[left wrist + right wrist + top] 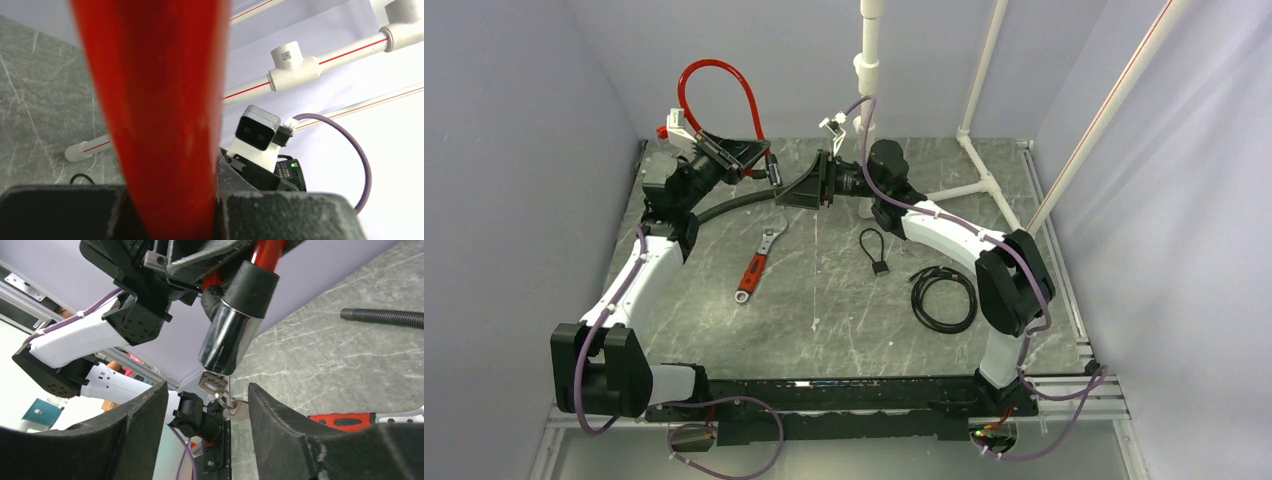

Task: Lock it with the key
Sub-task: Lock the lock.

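My left gripper (759,160) is shut on the red cable (155,100) of a cable lock, and the cable's loop (714,80) arches up behind it. The lock's chrome cylinder (227,340) hangs end-down in the right wrist view. A small silver key (212,382) sticks out of its lower end, with a ring and a second metal piece dangling from it. My right gripper (207,390) is open, one finger on each side of the key and not pinching it. A tiny black padlock with a thin cord loop (876,255) lies on the table.
A red-handled wrench (757,265) lies mid-table, with a black corrugated hose (724,208) behind it. A coiled black cable (944,298) sits to the right. White PVC pipes (984,150) stand at the back. Walls close in on both sides.
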`<state>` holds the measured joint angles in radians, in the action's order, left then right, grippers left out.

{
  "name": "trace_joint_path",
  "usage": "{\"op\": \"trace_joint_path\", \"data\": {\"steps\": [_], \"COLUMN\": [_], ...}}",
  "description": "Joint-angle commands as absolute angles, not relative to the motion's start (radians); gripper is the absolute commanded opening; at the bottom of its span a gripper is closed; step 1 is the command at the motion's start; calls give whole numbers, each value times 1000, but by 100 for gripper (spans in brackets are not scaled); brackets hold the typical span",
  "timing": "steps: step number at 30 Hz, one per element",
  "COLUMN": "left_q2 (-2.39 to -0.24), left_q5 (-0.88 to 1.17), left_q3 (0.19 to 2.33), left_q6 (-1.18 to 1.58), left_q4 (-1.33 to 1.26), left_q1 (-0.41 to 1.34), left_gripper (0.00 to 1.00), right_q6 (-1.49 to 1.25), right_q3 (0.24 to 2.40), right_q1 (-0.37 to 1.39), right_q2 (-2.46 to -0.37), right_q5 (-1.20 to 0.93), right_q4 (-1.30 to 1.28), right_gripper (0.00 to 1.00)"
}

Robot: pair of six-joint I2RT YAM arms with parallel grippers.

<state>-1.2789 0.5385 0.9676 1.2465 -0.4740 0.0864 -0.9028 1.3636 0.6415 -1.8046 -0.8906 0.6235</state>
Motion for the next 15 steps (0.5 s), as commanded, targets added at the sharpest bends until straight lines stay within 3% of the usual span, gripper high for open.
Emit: {"op": "trace_joint_path", "data": {"steps": [1, 6, 15], "left_q2": [-1259, -1267, -1248], "left_q5": [559, 560, 559], "left_q3": [1009, 996, 955], "left_q6": [1265, 1271, 1204], "left_q4": [-566, -579, -582], "left_q1": [87, 87, 87], "left_gripper": [0, 0, 0], "right_q6": [-930, -914, -900], "right_q3": [1419, 1443, 1490], "right_q1": [644, 640, 615], "right_q2": [-1827, -1828, -1835], "right_q5": [-934, -959, -986], "right_q4": [709, 668, 622], "right_gripper": [58, 53, 31]}}
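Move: The key sticks out of the near, lower end of the lock cylinder, just past the right fingertips: about 2 cm to the right hand's left, 1 cm ahead and 1 cm up. The lock cylinder's middle is some 4 cm ahead of that hand, 2 cm left and 2 cm up. The wrench lies on the table roughly 10 cm ahead, 10 cm left and 30 cm below. From the left hand, the key is about 8 cm back, 3 cm right and 4 cm lower. With the red lock still gripped in the nearly motionless left hand, the right fingers narrow around the key from about two-thirds open to one-third, without shutting; a touch on the key can't be made out. Meanwhile the right hand dips about 1 cm, then rises some 1.5 cm, its fingers still pointing left at the key. ##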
